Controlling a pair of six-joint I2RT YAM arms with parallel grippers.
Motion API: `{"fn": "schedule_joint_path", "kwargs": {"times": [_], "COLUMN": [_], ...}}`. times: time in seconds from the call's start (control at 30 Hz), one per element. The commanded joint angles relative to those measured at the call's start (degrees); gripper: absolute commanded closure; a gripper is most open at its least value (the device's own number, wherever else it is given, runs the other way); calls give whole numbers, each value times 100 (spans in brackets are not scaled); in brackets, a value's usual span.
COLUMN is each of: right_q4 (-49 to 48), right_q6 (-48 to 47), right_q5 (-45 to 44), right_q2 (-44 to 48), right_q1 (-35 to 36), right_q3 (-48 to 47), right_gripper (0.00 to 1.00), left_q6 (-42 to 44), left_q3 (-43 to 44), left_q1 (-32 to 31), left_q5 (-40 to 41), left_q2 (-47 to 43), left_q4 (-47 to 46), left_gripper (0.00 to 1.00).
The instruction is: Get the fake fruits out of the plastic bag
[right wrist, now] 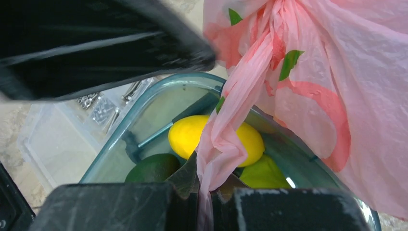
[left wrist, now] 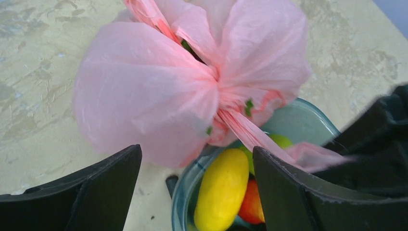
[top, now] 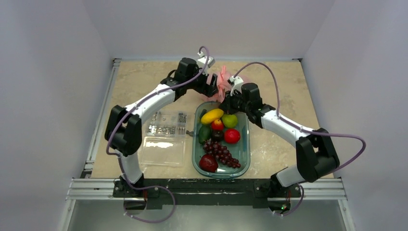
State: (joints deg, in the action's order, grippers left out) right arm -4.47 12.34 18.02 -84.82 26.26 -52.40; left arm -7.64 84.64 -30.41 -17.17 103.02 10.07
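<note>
The pink plastic bag (top: 223, 80) hangs bunched just beyond the far end of the green tray (top: 244, 153). Its film (left wrist: 144, 91) hides whatever fake fruits are inside. My right gripper (right wrist: 206, 202) is shut on a twisted handle strip of the bag (right wrist: 219, 139), held above the tray; from above, the right gripper (top: 230, 98) is at the bag's near side. My left gripper (left wrist: 197, 187) is open, its fingers (left wrist: 96, 192) just short of the bag's belly with nothing between them; from above, the left gripper (top: 213, 88) is at the bag's left side.
The tray holds a yellow oval fruit (top: 211, 115), a green apple (top: 230, 120), a dark green fruit (top: 204, 134), red fruits (top: 232, 136) and a purple grape bunch (top: 222, 153). A clear plastic box of screws (top: 166, 124) lies left of the tray.
</note>
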Motion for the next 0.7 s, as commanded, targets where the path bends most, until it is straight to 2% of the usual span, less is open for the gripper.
{"fn": "schedule_joint_path", "kwargs": {"times": [0.0, 0.07, 0.17, 0.27, 0.37, 0.4, 0.5, 0.67], "right_q4": [-71, -84, -87, -36, 68, 149, 408, 956], "right_q6": [94, 90, 43, 55, 109, 118, 149, -84], "right_q5": [-311, -369, -418, -572, -927, -1063, -1577, -2157], "right_q2": [429, 493, 559, 678, 850, 917, 1129, 1373], "right_q1": [11, 10, 6, 15, 11, 6, 6, 5], "right_q3": [164, 222, 273, 328, 328, 294, 81, -562], "right_gripper": [98, 98, 96, 92, 85, 81, 57, 35], "left_q6": [114, 33, -70, -181, -255, -305, -524, -906], "left_q3": [1167, 1594, 1874, 1991, 1877, 1763, 1189, 590], "left_q1": [-12, -26, -41, -36, -40, -39, -35, -35], "left_q5": [253, 252, 364, 567, 724, 742, 584, 463], "left_q2": [686, 1004, 1270, 1375, 1324, 1250, 896, 477], "left_q4": [192, 468, 576, 738, 738, 658, 109, -464], "left_gripper": [16, 19, 33, 70, 96, 100, 100, 100]}}
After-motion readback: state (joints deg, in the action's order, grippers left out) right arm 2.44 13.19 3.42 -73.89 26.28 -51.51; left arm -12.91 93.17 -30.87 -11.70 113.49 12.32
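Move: The left hand, wide open, has the bag's gathered neck about 4 cm ahead, 2 cm to its right and 4 cm below. The yellow fruit in the bin is roughly 9 cm back, 1 cm right and 13 cm below it. The right hand still pinches the bag's twisted tail; the neck is some 8 cm ahead and 2 cm left, about level in height. From the right hand, the green fruit lies about 2 cm back, 3 cm right and 9 cm down. The left fingers shut on the bag's neck after a reach of about 5 cm forward, with a little right and down; still closed, that hand then sinks about 2 cm more and eases back slightly. Once it grips, the right fingers open to over half and let go of the tail, drawing off about 5 cm right and 4 cm up, swinging clockwise. ##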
